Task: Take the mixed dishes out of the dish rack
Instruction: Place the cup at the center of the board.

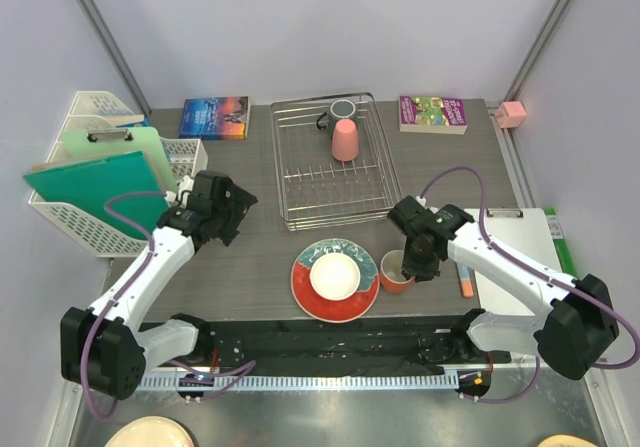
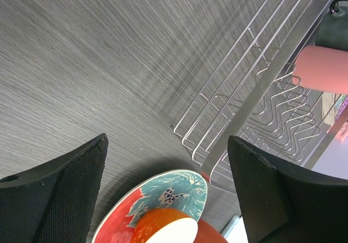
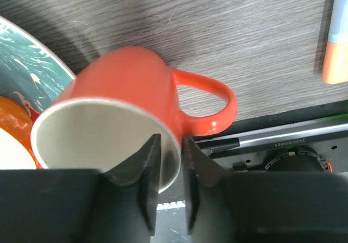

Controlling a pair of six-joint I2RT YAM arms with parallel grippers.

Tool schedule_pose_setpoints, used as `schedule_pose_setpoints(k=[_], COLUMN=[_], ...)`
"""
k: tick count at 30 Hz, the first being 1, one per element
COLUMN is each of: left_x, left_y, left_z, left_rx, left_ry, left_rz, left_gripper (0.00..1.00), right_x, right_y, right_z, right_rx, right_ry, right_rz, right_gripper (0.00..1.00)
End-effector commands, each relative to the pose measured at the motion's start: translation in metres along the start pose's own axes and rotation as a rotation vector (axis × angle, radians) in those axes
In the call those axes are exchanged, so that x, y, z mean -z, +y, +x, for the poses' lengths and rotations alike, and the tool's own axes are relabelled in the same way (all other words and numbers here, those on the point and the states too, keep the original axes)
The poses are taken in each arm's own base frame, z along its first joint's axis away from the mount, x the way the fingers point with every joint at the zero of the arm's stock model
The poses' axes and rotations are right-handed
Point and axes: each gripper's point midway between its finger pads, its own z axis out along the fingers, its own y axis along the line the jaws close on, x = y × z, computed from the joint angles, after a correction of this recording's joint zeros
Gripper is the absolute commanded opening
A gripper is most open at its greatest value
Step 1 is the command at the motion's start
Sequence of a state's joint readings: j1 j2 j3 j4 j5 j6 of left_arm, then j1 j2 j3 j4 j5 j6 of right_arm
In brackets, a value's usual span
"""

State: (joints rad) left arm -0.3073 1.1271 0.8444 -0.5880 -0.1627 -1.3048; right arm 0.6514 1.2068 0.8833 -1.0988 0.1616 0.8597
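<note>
The silver wire dish rack [image 1: 285, 167] [image 2: 255, 96] stands at the back centre. In it a pink handleless cup [image 1: 345, 139] [image 2: 321, 69] sits upside down, with a dark grey mug [image 1: 340, 112] [image 2: 334, 28] behind it. In front of the rack lies the teal plate with a red-orange rim [image 1: 310, 289] [image 2: 174, 191], carrying the small orange-and-white bowl [image 1: 335, 275] [image 2: 163, 229]. The orange mug [image 1: 395, 272] [image 3: 119, 91] stands upright on the table, right of the plate. My right gripper [image 1: 412, 265] [image 3: 171, 139] straddles its rim, jaws slightly apart. My left gripper [image 1: 240, 215] [image 2: 167, 139] hovers open and empty, left of the plate.
A white lattice basket [image 1: 70, 222] with green clipboards fills the left side. Two books [image 1: 214, 117] [image 1: 432, 113] lie at the back beside the rack, and a small pink object [image 1: 511, 114] sits at the back right. A white clipboard [image 1: 525, 257] and an orange marker [image 1: 466, 285] [image 3: 334, 63] lie to the right.
</note>
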Motion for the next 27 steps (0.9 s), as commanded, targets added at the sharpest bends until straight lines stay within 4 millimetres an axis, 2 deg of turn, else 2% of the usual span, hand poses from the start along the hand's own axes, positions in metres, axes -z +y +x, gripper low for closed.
schedule_pose_setpoints(k=[1,2,8,11,12,14,15,16,17,19,20,22,23,25,27], left_x=[-0.002,-0.004,-0.003,-0.002,-0.001,-0.001,0.000,0.000,0.000,0.001,0.001,0.001,0.002,0.003,0.003], left_y=[-0.008,-0.007,-0.011,-0.013,-0.014,-0.015,-0.019,-0.018,-0.021,-0.030,-0.033,-0.044,-0.046,-0.055,-0.058], left_z=[0.001,0.001,0.000,-0.005,-0.006,-0.010,-0.013,-0.015,-0.017,-0.022,-0.022,-0.023,-0.022,-0.021,-0.021], left_rx=[-0.008,-0.007,-0.019,-0.029,-0.033,-0.047,-0.056,-0.074,-0.085,-0.101,-0.116,-0.130,-0.143,-0.163,-0.185], left_ry=[0.002,0.004,-0.002,-0.025,-0.031,-0.049,-0.056,-0.067,-0.073,-0.082,-0.080,-0.069,-0.066,-0.057,-0.054], left_rz=[0.025,0.020,0.025,0.028,0.028,0.027,0.032,0.021,0.024,0.031,0.033,0.047,0.051,0.067,0.076], left_gripper=[0.90,0.90,0.90,0.90,0.90,0.90,0.90,0.90,0.90,0.90,0.90,0.90,0.90,0.90,0.91], right_x=[0.015,0.016,0.036,0.061,0.078,0.097,0.118,0.128,0.149,0.167,0.182,0.194,0.201,0.202,0.194], right_y=[0.006,0.006,0.005,0.014,0.019,0.023,0.028,0.029,0.035,0.041,0.048,0.062,0.078,0.092,0.113], right_z=[-0.013,-0.014,-0.023,-0.037,-0.046,-0.056,-0.066,-0.071,-0.083,-0.099,-0.115,-0.128,-0.141,-0.154,-0.175], right_rx=[0.001,0.003,0.009,0.017,0.019,0.049,0.054,0.078,0.075,0.100,0.087,0.098,0.080,0.050,0.010], right_ry=[-0.063,-0.067,-0.107,-0.159,-0.188,-0.221,-0.256,-0.277,-0.327,-0.402,-0.476,-0.551,-0.625,-0.695,-0.794], right_rz=[-0.053,-0.056,-0.063,-0.119,-0.147,-0.165,-0.197,-0.208,-0.240,-0.269,-0.308,-0.378,-0.456,-0.519,-0.586], right_gripper=[0.31,0.36,0.46,0.50,0.50,0.53,0.54,0.54,0.54,0.55,0.55,0.55,0.55,0.57,0.61])
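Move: The red cup stands under the right hand's fingertips at its handle-side rim, its middle about 3 cm left, level fore and aft, 4 cm below. From that hand the plate's middle is roughly 16 cm left and 1 cm back, with the bowl on it, 16 cm left and level; the blue-orange marker lies some 10 cm right, level. From the left hand the cup lies about 30 cm right and 13 cm back. Right fingers open off the cup's rim, rising about 21 cm, then also forward, tipping outward; left eases forward-up. ##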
